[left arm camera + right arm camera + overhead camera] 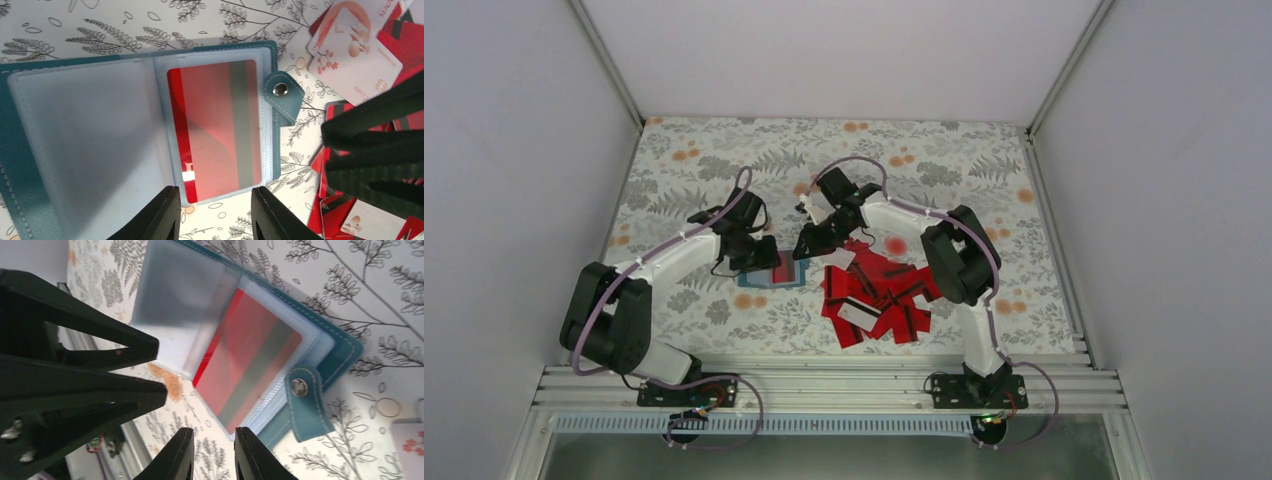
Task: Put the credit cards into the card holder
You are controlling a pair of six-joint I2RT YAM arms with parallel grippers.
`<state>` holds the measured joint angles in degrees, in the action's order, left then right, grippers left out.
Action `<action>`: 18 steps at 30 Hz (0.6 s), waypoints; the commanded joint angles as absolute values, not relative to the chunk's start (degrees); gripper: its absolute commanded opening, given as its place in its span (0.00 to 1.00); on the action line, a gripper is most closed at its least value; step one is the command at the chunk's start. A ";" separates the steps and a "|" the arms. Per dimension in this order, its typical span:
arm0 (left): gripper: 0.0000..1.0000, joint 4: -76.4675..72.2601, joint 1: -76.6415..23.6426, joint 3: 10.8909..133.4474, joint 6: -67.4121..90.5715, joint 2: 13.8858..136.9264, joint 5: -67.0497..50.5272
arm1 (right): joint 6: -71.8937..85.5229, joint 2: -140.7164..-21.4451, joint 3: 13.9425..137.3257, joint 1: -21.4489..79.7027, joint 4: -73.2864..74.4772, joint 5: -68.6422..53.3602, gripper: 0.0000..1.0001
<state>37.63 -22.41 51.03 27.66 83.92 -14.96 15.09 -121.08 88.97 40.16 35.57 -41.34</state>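
The teal card holder [20, 150] lies open on the floral cloth, clear pockets up, snap tab [281, 91] at its right. One red credit card [220, 130] with a grey stripe sits inside the right pocket. My left gripper [215, 212] hovers open over the holder's far half, nothing between its fingers. From the other side, my right gripper [212, 455] is open by a narrow gap just off the holder's [345, 347] corner, holding nothing. Loose credit cards [879, 295], red ones and a few white, are heaped right of the holder [769, 275].
The two grippers are close together over the holder; the right one's black fingers [375, 145] fill the left wrist view's right side. A white card [350, 55] lies just past the snap tab. A metal rail [824, 385] runs along the near edge, white walls on three sides.
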 commanded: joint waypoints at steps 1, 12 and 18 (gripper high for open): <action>0.36 38.51 -22.76 51.05 26.20 83.87 -11.82 | 18.74 -119.91 89.34 39.99 33.70 -46.27 0.24; 0.20 39.11 -22.76 50.13 25.11 86.94 -7.76 | 27.00 -122.69 84.44 39.99 26.51 -48.56 0.43; 0.14 37.79 -22.76 48.61 24.49 88.12 -8.05 | 28.26 -123.33 83.19 39.99 25.02 -48.90 0.43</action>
<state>38.41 -22.41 49.82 25.63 87.33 -8.62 26.44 -121.93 84.14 40.16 27.59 -47.46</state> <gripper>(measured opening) 0.145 0.429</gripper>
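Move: The open card holder lies flat about 5 cm below both hands. Its spine middle is some 2 cm ahead and 2 cm left of the left hand; the red card already in its right-hand pocket centres about 3 cm ahead and 1 cm right. From the right hand, that card pocket is about 5 cm left and 1 cm ahead. The snap strap is roughly 3 cm straight ahead, and the nearest white card 7 cm right, 3 cm ahead. No fresh contact is clear: the left hand heads down and left towards the holder's spine, some 3–4 cm in all, closing its fingers well down and swinging them more upright. The right hand opens its fingers wider beside the filled pocket, rises a little, then dips about 2 cm while easing back, its fingertips tipping some 10 degrees towards the base. ##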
